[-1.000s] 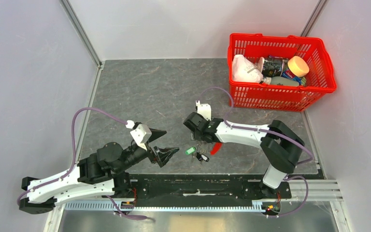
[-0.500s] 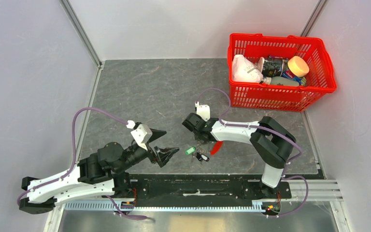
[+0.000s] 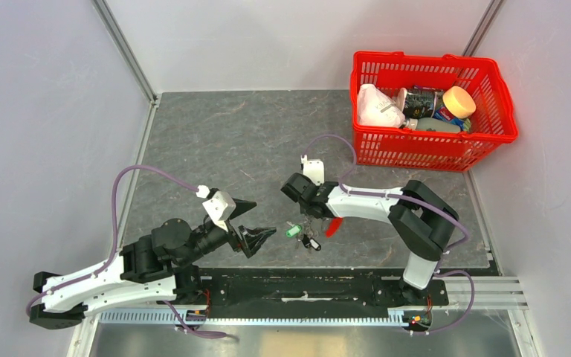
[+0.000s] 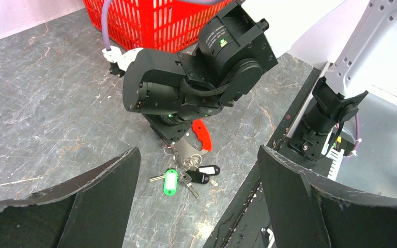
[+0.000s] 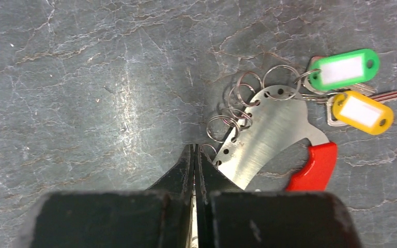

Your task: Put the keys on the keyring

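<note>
The keyring (image 5: 269,134) is a flat silvery crescent plate with a row of holes and a red end (image 5: 315,168). It lies on the grey table with several small split rings (image 5: 238,111) through its holes. The keys (image 3: 302,236) lie bunched beside it, with a green tag (image 5: 344,70), a yellow tag (image 5: 362,112) and black tags (image 4: 202,175). My right gripper (image 5: 194,147) is shut, its tips down at the plate's holed edge among the rings; whether a ring is pinched does not show. My left gripper (image 3: 264,216) hovers wide open to the left of the keys (image 4: 170,182).
A red plastic basket (image 3: 431,145) holding a white bag, bottles and a round lid stands at the back right. A black mounting rail (image 3: 305,286) runs along the table's near edge, close below the keys. Grey walls enclose the table.
My right gripper's jaws have closed from partly open to shut at the keyring's edge, and its elbow has shifted a little left. The left arm has not moved.
</note>
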Robot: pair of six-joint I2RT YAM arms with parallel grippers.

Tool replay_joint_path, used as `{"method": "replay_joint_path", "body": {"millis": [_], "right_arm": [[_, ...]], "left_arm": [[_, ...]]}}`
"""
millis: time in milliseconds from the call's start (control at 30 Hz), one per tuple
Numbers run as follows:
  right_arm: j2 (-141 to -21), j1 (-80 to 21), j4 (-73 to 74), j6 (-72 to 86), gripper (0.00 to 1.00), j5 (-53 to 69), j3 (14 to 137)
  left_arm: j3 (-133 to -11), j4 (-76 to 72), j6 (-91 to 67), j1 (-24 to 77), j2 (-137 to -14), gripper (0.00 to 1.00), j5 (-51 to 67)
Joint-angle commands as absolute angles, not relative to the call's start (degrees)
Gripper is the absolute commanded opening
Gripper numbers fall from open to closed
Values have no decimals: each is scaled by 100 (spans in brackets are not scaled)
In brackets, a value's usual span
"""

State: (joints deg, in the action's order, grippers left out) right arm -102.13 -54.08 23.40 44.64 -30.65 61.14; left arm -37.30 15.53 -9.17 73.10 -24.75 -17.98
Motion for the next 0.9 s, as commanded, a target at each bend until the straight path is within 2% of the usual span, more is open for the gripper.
{"method": "replay_joint_path", "body": {"millis": [0, 567, 767, 867], "right_arm": [[-9721, -5379, 2350, 4441, 0, -3263, 6012], [-6776, -5375, 2053, 3645, 0, -2642, 5772], [-6434, -5379, 2073, 3344, 0, -2508, 6039], [-6465, -5378, 2029, 3188, 0, -1847, 6164]], "left_arm": [[-3839, 1503, -1090, 7321, -2450, 90, -1908], [-3985, 1450, -1115, 7321, -2550, 90, -1804], [-4086, 1494, -1096, 7321, -2533, 90, -1783], [-4088, 1503, -1101, 7321, -2494, 90, -1784]]}}
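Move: The right fingers are already shut on the left edge of the keyring's metal plate, down at the table; the plate's middle lies about 3 cm to their right and 1 cm back. The red handle is some 6 cm right and 3 cm back, the yellow tag about 11 cm right and 3 cm ahead, and the near green tag 4 cm left and 5 cm back. From the open left hand the keyring lies roughly 14 cm ahead, 13 cm right and 26 cm below. Keeping its pinch on the plate's edge, the right hand lifts the keyring almost straight up off the table by about 20 cm, quickest midway and easing near the top. The wrist turns some 30 degrees as it climbs, swinging the fingertips up from their steep downward slant and round towards the left. ##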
